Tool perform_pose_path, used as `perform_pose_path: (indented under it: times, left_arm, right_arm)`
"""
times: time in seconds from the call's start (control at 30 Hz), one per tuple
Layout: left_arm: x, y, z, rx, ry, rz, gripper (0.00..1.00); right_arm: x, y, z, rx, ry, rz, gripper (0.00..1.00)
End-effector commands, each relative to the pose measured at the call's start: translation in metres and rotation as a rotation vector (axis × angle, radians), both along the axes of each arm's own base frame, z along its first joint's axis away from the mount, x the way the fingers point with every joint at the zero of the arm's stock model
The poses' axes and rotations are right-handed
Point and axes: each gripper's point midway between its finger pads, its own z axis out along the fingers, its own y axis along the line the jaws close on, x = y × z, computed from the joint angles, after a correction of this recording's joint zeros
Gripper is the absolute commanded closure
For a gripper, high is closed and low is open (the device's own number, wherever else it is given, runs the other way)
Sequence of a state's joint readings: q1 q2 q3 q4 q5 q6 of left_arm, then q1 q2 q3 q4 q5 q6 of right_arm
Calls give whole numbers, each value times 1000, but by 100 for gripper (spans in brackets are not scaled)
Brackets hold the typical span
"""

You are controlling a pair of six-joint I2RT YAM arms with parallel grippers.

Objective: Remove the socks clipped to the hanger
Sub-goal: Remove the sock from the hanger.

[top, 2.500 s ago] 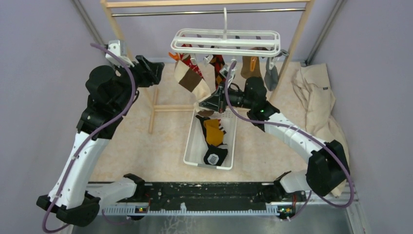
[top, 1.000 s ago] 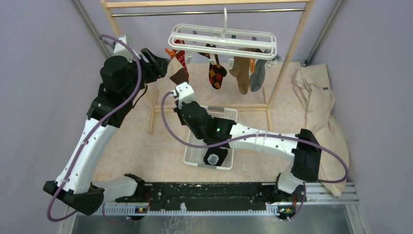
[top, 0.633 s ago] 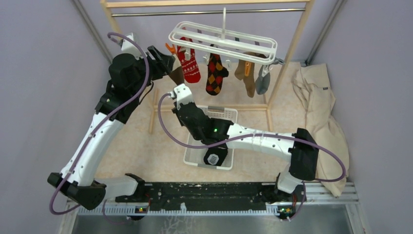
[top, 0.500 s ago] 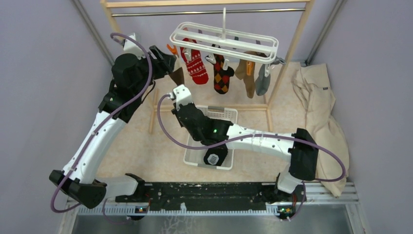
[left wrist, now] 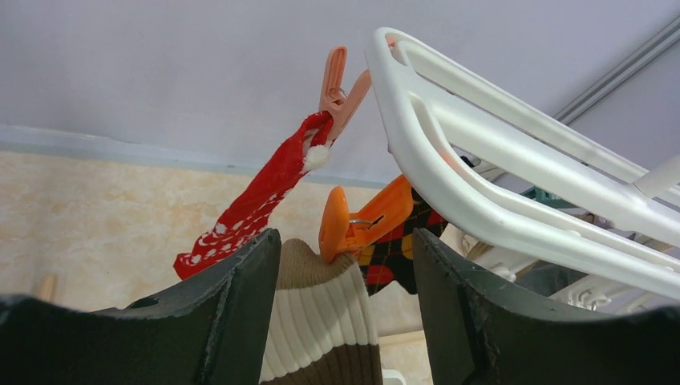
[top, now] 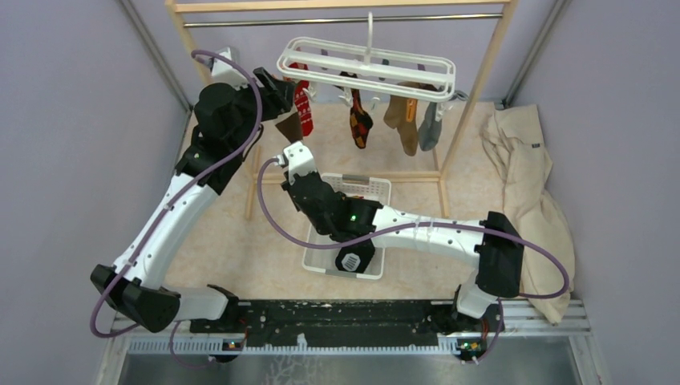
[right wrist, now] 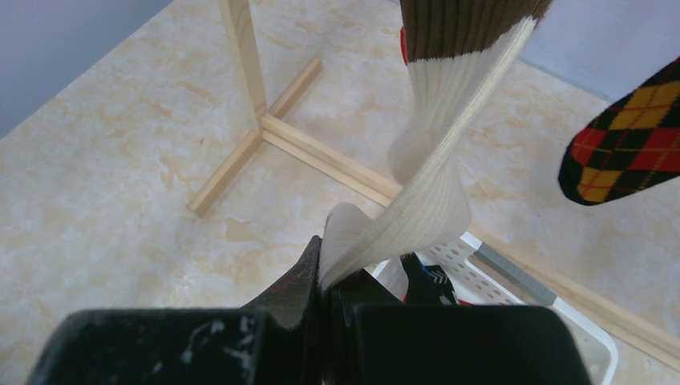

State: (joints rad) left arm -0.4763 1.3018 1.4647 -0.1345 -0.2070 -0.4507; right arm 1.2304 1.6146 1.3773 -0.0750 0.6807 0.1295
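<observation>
The white hanger (top: pixel 366 68) hangs from the rack's rod. Clipped to it are a red patterned sock (top: pixel 303 108), an argyle sock (top: pixel 358 124), a tan one (top: pixel 405 120) and a grey one (top: pixel 429 128). At its left corner an orange clip (left wrist: pixel 361 224) pinches the cuff of a brown-and-cream striped sock (left wrist: pixel 321 321). My left gripper (left wrist: pixel 345 241) is open, one finger on each side of that cuff. My right gripper (right wrist: pixel 325 277) is shut on the same sock's cream toe end (right wrist: pixel 425 184), lower down, and the sock is stretched between them.
A white basket (top: pixel 346 228) holding several socks sits on the floor under my right arm. The wooden rack's posts (top: pixel 481 80) and foot (right wrist: pixel 265 120) frame the hanger. A large beige cloth (top: pixel 525 168) lies at the right wall.
My left gripper has moved right, up to the hanger's left corner, and now straddles the striped sock's cuff. The hanger and its socks have swung. My right arm has hardly moved this last second.
</observation>
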Motion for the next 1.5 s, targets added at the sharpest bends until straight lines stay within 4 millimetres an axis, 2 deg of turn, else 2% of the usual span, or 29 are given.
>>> perform_pose_path:
  times: [0.0, 0.37, 0.57, 0.6, 0.9, 1.13, 1.33, 1.47]
  left_arm:
    - [5, 0, 13, -9, -54, 17, 32]
    - [14, 0, 15, -20, -81, 47, 32]
    - [19, -5, 7, -27, -61, 42, 32]
    - [20, -5, 13, -40, -83, 42, 32]
    - [19, -4, 19, -65, -100, 60, 33]
    - [21, -5, 19, -76, -108, 61, 42]
    - [22, -6, 19, -78, -114, 61, 64]
    - [22, -7, 19, -74, -115, 60, 70]
  right_arm:
    - [-2, 8, 33, 69, -41, 4, 100]
    - [-5, 4, 32, 74, -38, 4, 100]
    - [-6, 2, 31, 74, -37, 5, 100]
    - [-6, 2, 32, 76, -37, 5, 100]
    - [-8, 0, 30, 73, -33, 6, 100]
    - [-10, -2, 29, 71, -30, 8, 100]
    - [-12, -3, 27, 66, -29, 11, 100]
    - [-13, -3, 24, 61, -25, 13, 100]
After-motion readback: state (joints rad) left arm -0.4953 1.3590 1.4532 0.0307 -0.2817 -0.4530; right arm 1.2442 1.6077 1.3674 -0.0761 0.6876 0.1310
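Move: The orange clip on the sock's cuff sits just in front of my open left fingers, about 3 cm ahead, 1 cm right and 1 cm up. The hanger's left end is some 5 cm ahead, 2 cm right and 5 cm above; the brown-white sock's middle is about 5 cm back, straight below by 7 cm. The red sock hangs about 10 cm ahead, 2 cm right, 6 cm lower. From my right hand the clip is roughly 16 cm straight ahead and 17 cm up. I ease my left hand about 2 cm forward so that the orange clip's handles come between the fingers, then lift it roughly 1 cm, tipping the fingertips up about 5 degrees. There I close to around half the starting gap and pinch the handles from both sides, while my right hand stays in place with its grip still shut on the sock's pale toe. ##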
